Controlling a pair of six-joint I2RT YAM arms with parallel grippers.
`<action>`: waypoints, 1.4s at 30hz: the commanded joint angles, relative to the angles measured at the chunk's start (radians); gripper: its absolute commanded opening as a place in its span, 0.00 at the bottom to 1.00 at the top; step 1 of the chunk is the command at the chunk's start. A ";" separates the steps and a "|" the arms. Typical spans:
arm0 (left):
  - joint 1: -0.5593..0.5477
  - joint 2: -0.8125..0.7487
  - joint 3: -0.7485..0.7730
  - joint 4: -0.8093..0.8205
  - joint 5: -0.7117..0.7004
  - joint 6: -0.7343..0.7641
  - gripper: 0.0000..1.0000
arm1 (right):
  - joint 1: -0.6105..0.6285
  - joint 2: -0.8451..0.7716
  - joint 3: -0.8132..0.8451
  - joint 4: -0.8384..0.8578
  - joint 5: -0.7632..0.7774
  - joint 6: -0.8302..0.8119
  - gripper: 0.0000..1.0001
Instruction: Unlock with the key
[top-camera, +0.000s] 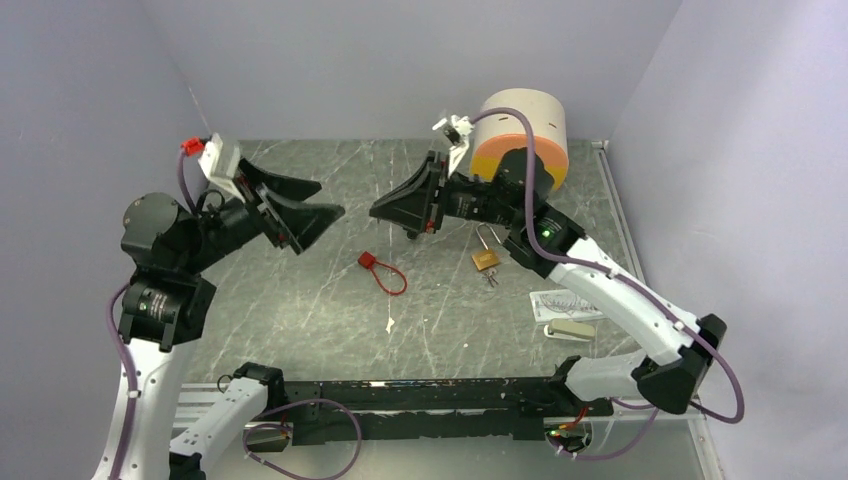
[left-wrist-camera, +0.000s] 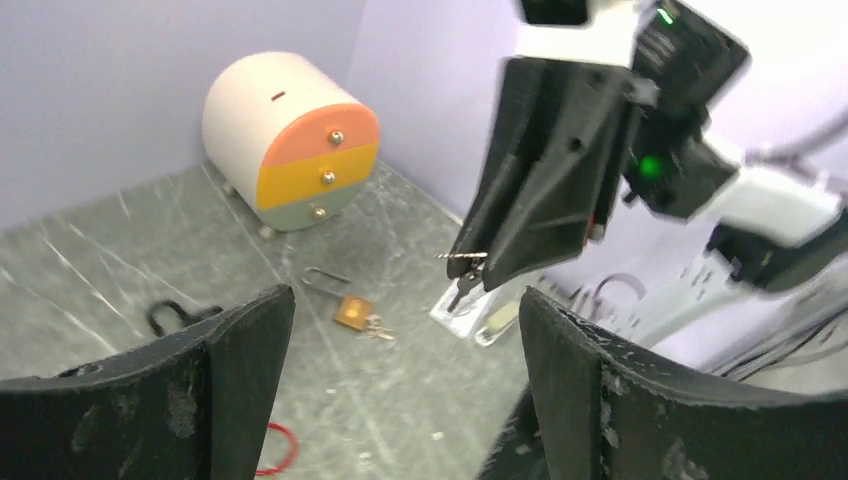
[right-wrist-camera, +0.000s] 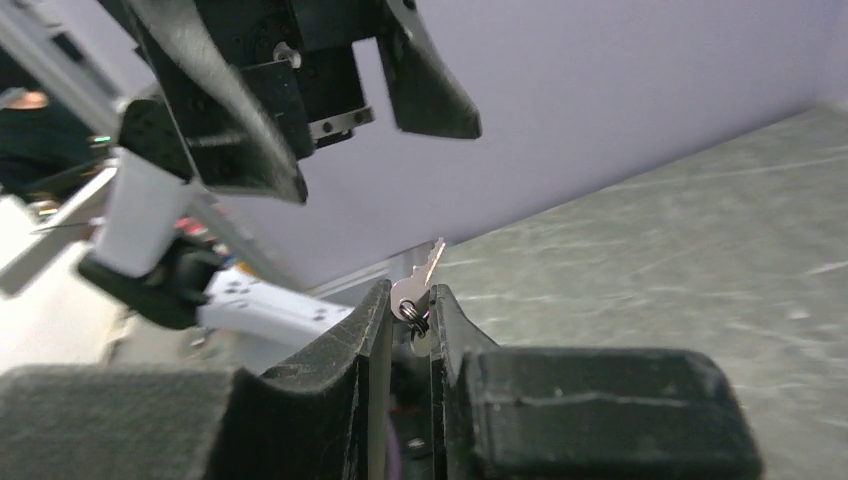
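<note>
My right gripper (right-wrist-camera: 412, 300) is shut on a small silver key (right-wrist-camera: 420, 285), whose blade sticks up out of the fingertips; a ring with a second key hangs between the fingers. In the left wrist view the key (left-wrist-camera: 462, 258) juts from the right gripper (left-wrist-camera: 480, 270), held in the air. My left gripper (top-camera: 310, 212) hangs open and empty, facing the right gripper (top-camera: 385, 212) across a short gap above the table. A brass padlock (top-camera: 485, 259) lies flat on the table under the right arm, its shackle raised, with small keys (top-camera: 491, 280) beside it.
A red cable lock (top-camera: 378, 268) lies at mid-table. A round drawer unit (top-camera: 525, 135) with orange, yellow and grey fronts stands at the back right. Clear packaging (top-camera: 565, 302) and a pale block (top-camera: 570, 330) lie to the right. A black shackle-shaped object (left-wrist-camera: 175, 315) lies on the table.
</note>
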 joint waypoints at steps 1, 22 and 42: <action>0.001 0.050 0.069 -0.067 -0.202 -0.502 0.84 | 0.002 -0.085 -0.036 -0.027 0.269 -0.262 0.00; 0.001 0.258 -0.050 0.109 0.017 -1.141 0.45 | 0.153 -0.029 -0.002 -0.052 0.548 -0.719 0.00; -0.015 0.320 0.025 -0.117 0.032 -0.945 0.37 | 0.168 0.012 0.028 -0.120 0.521 -0.724 0.00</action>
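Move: The key is in my closed right fingers, its blade poking out some 2 cm to their left; from my wide-open left hand it lies about 5 cm to the right, 1 cm back and 2 cm lower. Far below, by some 45 cm, the red cable lock lies about 10 cm ahead and 5 cm right of my left hand. The black padlock is roughly 24 cm ahead and 3 cm right of my right hand, likewise down on the table. I roll my left hand some 75 degrees about its fingers, counter-clockwise seen from behind the hand, while carrying it about 7 cm forward, 6 down and 4 right to the key, closing its fingers partway around the blade. My right hand keeps its grip on the key and goes about 6 cm forward, dipping right and back, then sinks 4 cm; it rolls and swings its fingertips clockwise to point forward-left. ##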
